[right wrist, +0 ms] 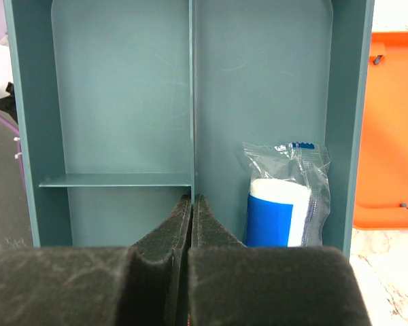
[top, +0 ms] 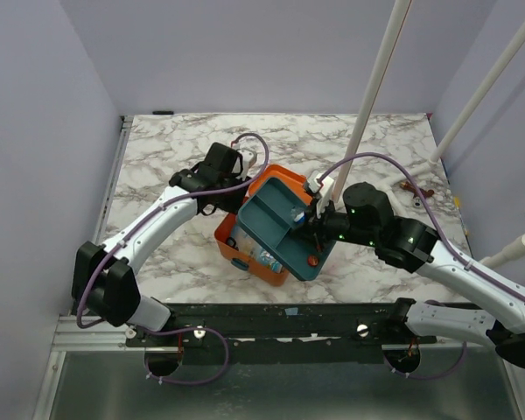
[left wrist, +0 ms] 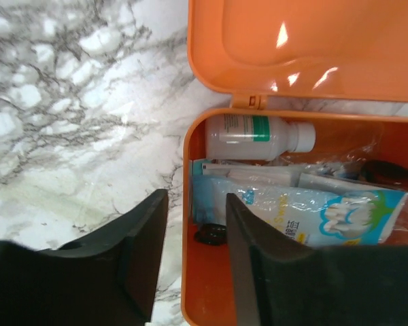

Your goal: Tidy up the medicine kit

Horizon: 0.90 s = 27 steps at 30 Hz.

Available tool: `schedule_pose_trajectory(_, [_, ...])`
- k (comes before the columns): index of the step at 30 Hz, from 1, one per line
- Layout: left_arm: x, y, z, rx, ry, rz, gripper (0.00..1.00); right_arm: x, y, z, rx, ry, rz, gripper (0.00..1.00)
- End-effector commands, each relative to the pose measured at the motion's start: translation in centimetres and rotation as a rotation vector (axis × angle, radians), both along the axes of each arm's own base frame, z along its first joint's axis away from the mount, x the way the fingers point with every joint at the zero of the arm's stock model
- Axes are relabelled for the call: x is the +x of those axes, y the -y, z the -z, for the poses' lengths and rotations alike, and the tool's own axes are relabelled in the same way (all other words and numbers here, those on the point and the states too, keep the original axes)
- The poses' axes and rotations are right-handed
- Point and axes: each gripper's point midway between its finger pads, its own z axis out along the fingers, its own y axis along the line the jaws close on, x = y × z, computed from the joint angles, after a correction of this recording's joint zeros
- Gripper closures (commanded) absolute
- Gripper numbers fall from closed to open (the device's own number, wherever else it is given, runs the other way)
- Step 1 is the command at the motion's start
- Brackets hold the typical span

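Observation:
The medicine kit (top: 234,248) is an orange box that stands with its lid (left wrist: 306,41) swung back. Inside lie a white bottle (left wrist: 258,136), a blue-and-white packet (left wrist: 326,214) and a small black item (left wrist: 211,234). My left gripper (left wrist: 196,224) is open, its fingers either side of the box's left wall without touching it. A dark teal compartment tray (top: 276,219) hangs tilted over the box. My right gripper (right wrist: 192,204) is shut on the tray's middle divider (right wrist: 192,102). A wrapped blue-and-white roll (right wrist: 285,197) lies in the tray's right compartment.
Two white poles (top: 376,79) rise at the back right of the marble table (top: 157,166). A small brown object (top: 417,191) lies near the table's right edge. Pale lavender walls close in the left, back and right sides.

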Motion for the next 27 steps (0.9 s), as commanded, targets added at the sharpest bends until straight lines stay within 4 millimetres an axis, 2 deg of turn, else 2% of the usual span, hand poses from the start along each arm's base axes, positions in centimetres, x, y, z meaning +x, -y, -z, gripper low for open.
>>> schedule_pose_trajectory(1, [1.4,0.6,-5.8,-0.08,0.153,-0.028,0.55,0.1,-0.2,-0.6,-0.004,0.019,-0.007,0.99])
schedule_pose_trajectory(6, [1.9,-1.7,-9.2,-0.06,0.271,-0.135,0.37,0.4,-0.3,-0.6,-0.013,0.025,-0.003,0.99])
schedule_pose_trajectory(8, [2.0,-3.3,-10.4,-0.04,0.309,-0.209,0.27,0.6,-0.5,-0.6,-0.014,0.029,-0.002,0.99])
schedule_pose_trajectory(10, [1.9,-4.7,-11.5,-0.037,0.336,-0.27,0.25,0.9,-0.7,-0.7,-0.016,0.037,-0.001,0.99])
schedule_pose_trajectory(12, [1.6,-6.2,-12.6,-0.045,0.363,-0.34,0.17,1.1,-1.0,-0.6,-0.022,0.043,-0.004,0.99])
schedule_pose_trajectory(14, [1.1,-7.8,-13.5,-0.062,0.383,-0.405,0.02,1.5,-1.3,-0.4,-0.034,0.046,-0.006,0.99])
schedule_pose_trajectory(17, [-0.1,-9.4,-14.3,-0.098,0.417,-0.441,0.02,1.9,-1.9,0.3,-0.059,0.051,-0.019,0.99])
schedule_pose_trajectory(21, [-2.1,-10.3,-14.5,-0.15,0.432,-0.437,0.02,2.7,-2.8,1.2,-0.095,0.077,-0.038,0.99])
schedule_pose_trajectory(27, [-4.9,-10.9,-13.0,-0.186,0.434,-0.414,0.01,2.9,-4.2,2.1,-0.095,0.144,-0.121,0.99])
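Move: Just under the left hand's part-open fingers is the left wall of the orange box; the box's middle lies about 10 cm to the right, 7 back and 5 below, the white bottle 6 cm right and 2 ahead. From the right hand, pinching the green tray's divider, the box's middle is some 7 cm ahead, 10 left and 15 below, and its open lid 19 ahead and 4 left. Coming clear of the box's left wall, the left hand opens its fingers wide and rises about 15 cm, then swings some 10 cm left and slightly back, its fingers tilting outward and wrist turning counter-clockwise. Meanwhile the right hand keeps its pinch on the tray's divider and eases it down, left and forward towards the box, tipping its fingers slightly further down. ##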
